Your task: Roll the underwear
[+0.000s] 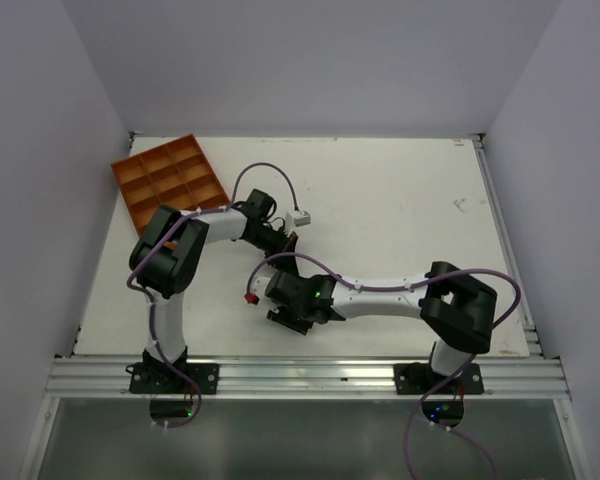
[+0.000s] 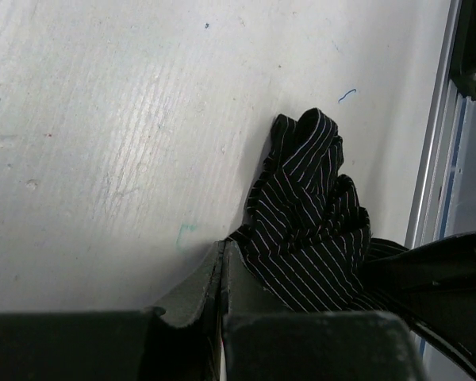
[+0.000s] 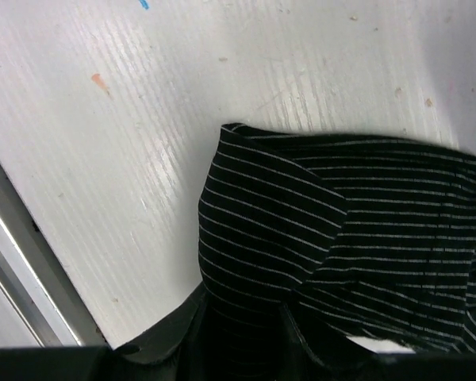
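The underwear (image 2: 309, 230) is black fabric with thin pale stripes, bunched into a crumpled heap on the white table. My left gripper (image 2: 224, 242) has its jaws pressed together at the heap's near left edge, and the fabric runs into its tips. The same fabric (image 3: 341, 214) lies folded in the right wrist view. My right gripper (image 3: 244, 305) is shut on a thick fold of it that fills the gap between the fingers. In the top view the left gripper (image 1: 285, 240) and right gripper (image 1: 285, 305) meet mid-table and hide most of the garment.
An orange compartment tray (image 1: 170, 180) sits at the back left of the table. The aluminium rail (image 1: 300, 375) along the near edge lies close to the garment (image 2: 436, 159). White walls enclose the table on three sides.
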`<state>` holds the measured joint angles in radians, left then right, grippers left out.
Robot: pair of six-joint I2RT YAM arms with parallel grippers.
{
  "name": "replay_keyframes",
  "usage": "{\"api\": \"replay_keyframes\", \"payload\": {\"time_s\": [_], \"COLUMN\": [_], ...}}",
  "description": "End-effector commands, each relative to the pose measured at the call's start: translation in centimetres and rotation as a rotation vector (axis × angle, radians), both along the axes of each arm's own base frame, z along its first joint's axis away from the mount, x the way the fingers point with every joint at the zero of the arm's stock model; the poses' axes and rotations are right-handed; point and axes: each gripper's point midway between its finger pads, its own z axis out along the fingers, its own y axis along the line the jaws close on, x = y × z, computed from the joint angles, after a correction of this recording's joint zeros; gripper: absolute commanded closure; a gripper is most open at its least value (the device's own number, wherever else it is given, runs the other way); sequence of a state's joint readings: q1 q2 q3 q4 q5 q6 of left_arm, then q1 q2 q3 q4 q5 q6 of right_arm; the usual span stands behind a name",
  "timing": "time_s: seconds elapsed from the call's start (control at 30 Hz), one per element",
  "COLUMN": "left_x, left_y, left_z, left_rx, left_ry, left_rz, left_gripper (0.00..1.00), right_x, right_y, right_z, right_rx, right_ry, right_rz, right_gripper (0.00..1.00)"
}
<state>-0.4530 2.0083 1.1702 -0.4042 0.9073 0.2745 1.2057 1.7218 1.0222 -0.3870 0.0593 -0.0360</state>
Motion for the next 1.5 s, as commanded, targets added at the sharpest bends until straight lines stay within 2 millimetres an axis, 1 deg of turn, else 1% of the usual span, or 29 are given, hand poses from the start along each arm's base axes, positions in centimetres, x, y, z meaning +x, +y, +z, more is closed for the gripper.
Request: {"api": "replay_keyframes", "payload": {"time_s": [0.0,0.23,0.27,0.3,0.37,0.43,0.5,0.63,0.67,0.73,0.77,0.8,0.83,0.9,0.93,0.97,1.0,1.03,1.07,1.13,1.17,1.23,1.27,1.3,1.33,1.37,1.4,1.43,1.47], "left_x": [0.9,1.6,2.0,2.3,2.8,3.1,3.3,5.2,5.8,7.5,8.1,9.3,10.3,11.6,12.2,12.6,12.7,13.3,13.6,13.6,13.6,13.9,13.6,13.4,12.4,10.7,9.3,7.7,5.1], "left_y": [-0.9,-0.8,-0.7,-0.4,0.0,0.6,1.3,3.4,3.7,5.4,6.1,8.1,9.1,12.2,13.1,14.3,15.5,16.2,17.5,18.5,19.1,19.3,18.4,17.9,17.1,14.9,14.2,13.2,11.7], "left_z": [-0.9,-0.3,0.5,0.7,1.9,2.6,3.7,6.2,7.5,7.9,9.1,8.9,10.4,11.0,13.0,13.8,14.2,17.3,18.6,21.8,22.2,22.3,22.1,21.7,20.1,20.0,20.1,19.8,18.9], "left_rx": [-0.008,0.022,0.031,0.053,0.061,0.05,0.033,0.014,0.014,0.085,0.094,0.151,0.148,0.195,0.181,0.19,0.186,0.127,0.13,0.033,0.023,0.018,0.003,0.022,0.044,-0.032,-0.04,-0.085,-0.169], "left_ry": [-0.041,-0.08,-0.108,-0.13,-0.15,-0.125,-0.106,-0.119,-0.155,-0.21,-0.249,-0.249,-0.302,-0.336,-0.396,-0.432,-0.449,-0.543,-0.59,-0.608,-0.591,-0.631,-0.621,-0.651,-0.623,-0.61,-0.694,-0.708,-0.673], "left_rz": [0.001,0.04,0.056,0.074,0.106,0.137,0.173,0.292,0.308,0.4,0.444,0.57,0.64,0.791,0.849,0.902,0.953,1.006,1.075,1.211,1.266,1.192,1.114,1.018,0.922,0.762,0.609,0.509,0.395], "left_gripper": [1.0,1.0,0.98,0.91,0.87,0.8,0.78,0.74,0.73,0.73,0.73,0.73,0.72,0.71,0.72,0.73,0.73,0.74,0.75,0.75,0.7,0.64,0.58,0.58,0.58,0.59,0.59,0.58,0.55], "right_x": [-1.9,-3.1,-3.2,-3.5,-3.9,-3.9,-3.8,-4.0,-4.1,-4.1,-4.1,-3.8,-4.0,-3.5,-3.4,-3.8,-3.1,-3.1,-3.4,-2.6,-2.3,-2.2,-2.0,-1.9,-1.5,-0.9,-0.9,-0.4,0.2], "right_y": [0.7,0.0,-0.3,-0.1,0.1,0.4,0.7,0.7,0.5,0.4,0.2,0.2,0.2,0.1,0.1,0.3,0.2,0.3,0.7,0.8,1.1,1.3,1.6,1.7,2.2,2.1,2.2,2.5,2.4], "right_z": [-0.3,-1.3,-1.8,-1.8,-1.9,-1.7,-1.3,-1.5,-1.6,-1.6,-1.6,-1.4,-1.2,-0.9,-0.8,-0.5,-0.3,-0.3,0.0,0.2,-0.1,0.2,-0.2,0.1,0.3,0.0,0.4,0.6,0.6], "right_rx": [-0.014,-0.047,-0.056,-0.039,-0.005,0.021,0.055,0.075,0.072,0.081,0.084,0.096,0.107,0.13,0.143,0.166,0.19,0.207,0.244,0.288,0.299,0.335,0.342,0.367,0.396,0.406,0.428,0.456,0.474], "right_ry": [0.064,0.143,0.158,0.187,0.234,0.255,0.262,0.31,0.311,0.325,0.333,0.343,0.364,0.387,0.398,0.443,0.461,0.495,0.542,0.594,0.613,0.688,0.719,0.768,0.787,0.813,0.861,0.865,0.878], "right_rz": [0.091,0.087,0.072,0.06,0.001,-0.057,-0.092,-0.161,-0.166,-0.182,-0.188,-0.199,-0.195,-0.207,-0.208,-0.194,-0.212,-0.213,-0.193,-0.204,-0.201,-0.182,-0.179,-0.18,-0.173,-0.195,-0.195,-0.194,-0.211], "right_gripper": [0.85,0.84,0.85,0.85,0.85,0.85,0.85,0.85,0.86,0.86,0.86,0.86,0.86,0.86,0.86,0.86,0.85,0.85,0.85,0.84,0.84,0.83,0.83,0.83,0.83,0.83,0.83,0.83,0.83]}}
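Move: The right hand is already shut on the folded near end of the underwear; the middle of the cloth lies about 6 cm ahead of it, 1 cm to its left and 1 cm lower. From the left hand, with its shut fingertips at the far left corner, that middle is roughly 7 cm back, 2 cm to the right and 1 cm below. The brown tray stands some 18 cm ahead and 29 cm to the left of the left hand, about level in height. The left hand edges a little farther right at the underwear's far corner, then opens its fingers partway and comes free of the cloth, sweeping left, up and forward towards the brown tray by about 15 to 20 cm each way, turning counter-clockwise, before easing slightly back, right and down at the end. Low over the table, the right hand keeps its pinch on the folded near end, drawing it some 2 cm back and left and then creeping partly forward again, while its wrist tips by roughly 50 degrees so that the fingers come to point down and back towards the base. ##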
